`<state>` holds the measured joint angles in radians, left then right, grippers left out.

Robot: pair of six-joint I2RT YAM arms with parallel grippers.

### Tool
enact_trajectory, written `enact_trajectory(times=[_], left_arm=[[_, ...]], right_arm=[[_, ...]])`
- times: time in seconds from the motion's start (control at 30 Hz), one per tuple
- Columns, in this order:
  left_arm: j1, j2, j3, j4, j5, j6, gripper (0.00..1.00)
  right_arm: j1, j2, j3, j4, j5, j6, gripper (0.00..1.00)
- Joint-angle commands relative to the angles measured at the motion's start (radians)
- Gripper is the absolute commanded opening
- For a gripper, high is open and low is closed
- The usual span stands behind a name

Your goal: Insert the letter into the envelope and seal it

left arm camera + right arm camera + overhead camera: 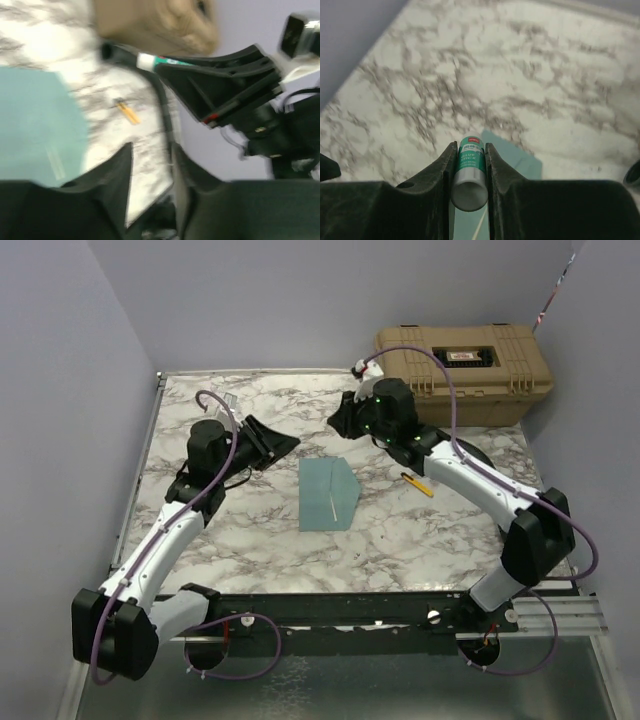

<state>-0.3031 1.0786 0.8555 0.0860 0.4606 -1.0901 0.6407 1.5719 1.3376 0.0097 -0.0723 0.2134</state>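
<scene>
The teal envelope (327, 495) lies flat at the table's middle, with a thin pale line across its lower part. The letter does not show in any view. My right gripper (345, 420) hovers just beyond the envelope's far edge. It is shut on a green and white glue stick (470, 170), with the envelope (515, 162) below it. My left gripper (280, 445) hangs to the envelope's upper left. Its jaws (151, 150) stand open with only marble between them. In the blurred left wrist view the envelope (35, 125) lies at the left and the held glue stick (165, 62) shows above.
A tan hard case (465, 360) stands at the back right corner. A small yellow item (418, 484) lies on the marble right of the envelope, under the right forearm. Grey walls close in the table at left and back.
</scene>
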Motion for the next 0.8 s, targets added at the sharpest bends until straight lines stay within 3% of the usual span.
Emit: enact_trajectory(times=[0.0, 0.07, 0.2, 0.33, 0.77], left_arm=[[-0.004, 0.047, -0.122, -0.240, -0.062, 0.318, 0.26], [-0.025, 0.109, -0.153, -0.217, -0.033, 0.329, 0.13], [-0.120, 0.244, -0.169, -0.153, -0.020, 0.373, 0.05], [-0.173, 0.360, -0.156, -0.116, -0.040, 0.403, 0.01], [-0.176, 0.569, -0.158, 0.053, -0.014, 0.366, 0.00]], right_arm=[[0.024, 0.115, -0.048, -0.298, -0.024, 0.047, 0.01], [0.064, 0.147, -0.089, -0.277, -0.009, 0.069, 0.01], [0.126, 0.233, -0.098, -0.268, 0.037, 0.124, 0.01], [0.146, 0.280, -0.093, -0.272, 0.115, 0.153, 0.01], [0.165, 0.320, -0.139, -0.187, 0.190, 0.157, 0.01]])
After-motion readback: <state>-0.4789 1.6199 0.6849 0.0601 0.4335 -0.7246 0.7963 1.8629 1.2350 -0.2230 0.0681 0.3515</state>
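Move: Held up over the table, both hands are above the blue envelope: its middle lies about 7 cm back, 2 cm left and 28 cm below the right hand, which already holds the glue stick. From the left hand that middle is roughly 1 cm ahead, 8 cm right and 29 cm below. The letter's exposed strip lies some 3 cm nearer and 2 cm right of the middle, and the yellow cutter about 20 cm right and 2 cm farther out than the middle. Dropping fast together, both hands dive to the envelope. The right sinks about 22 cm while drawing back some 7 cm, tips its fingers down, then stays low with the glue stick still gripped, its white end close over the middle beside the letter strip. The left sinks some 27 cm, slightly back, tilting down and shutting its empty fingers just over the near left corner. ##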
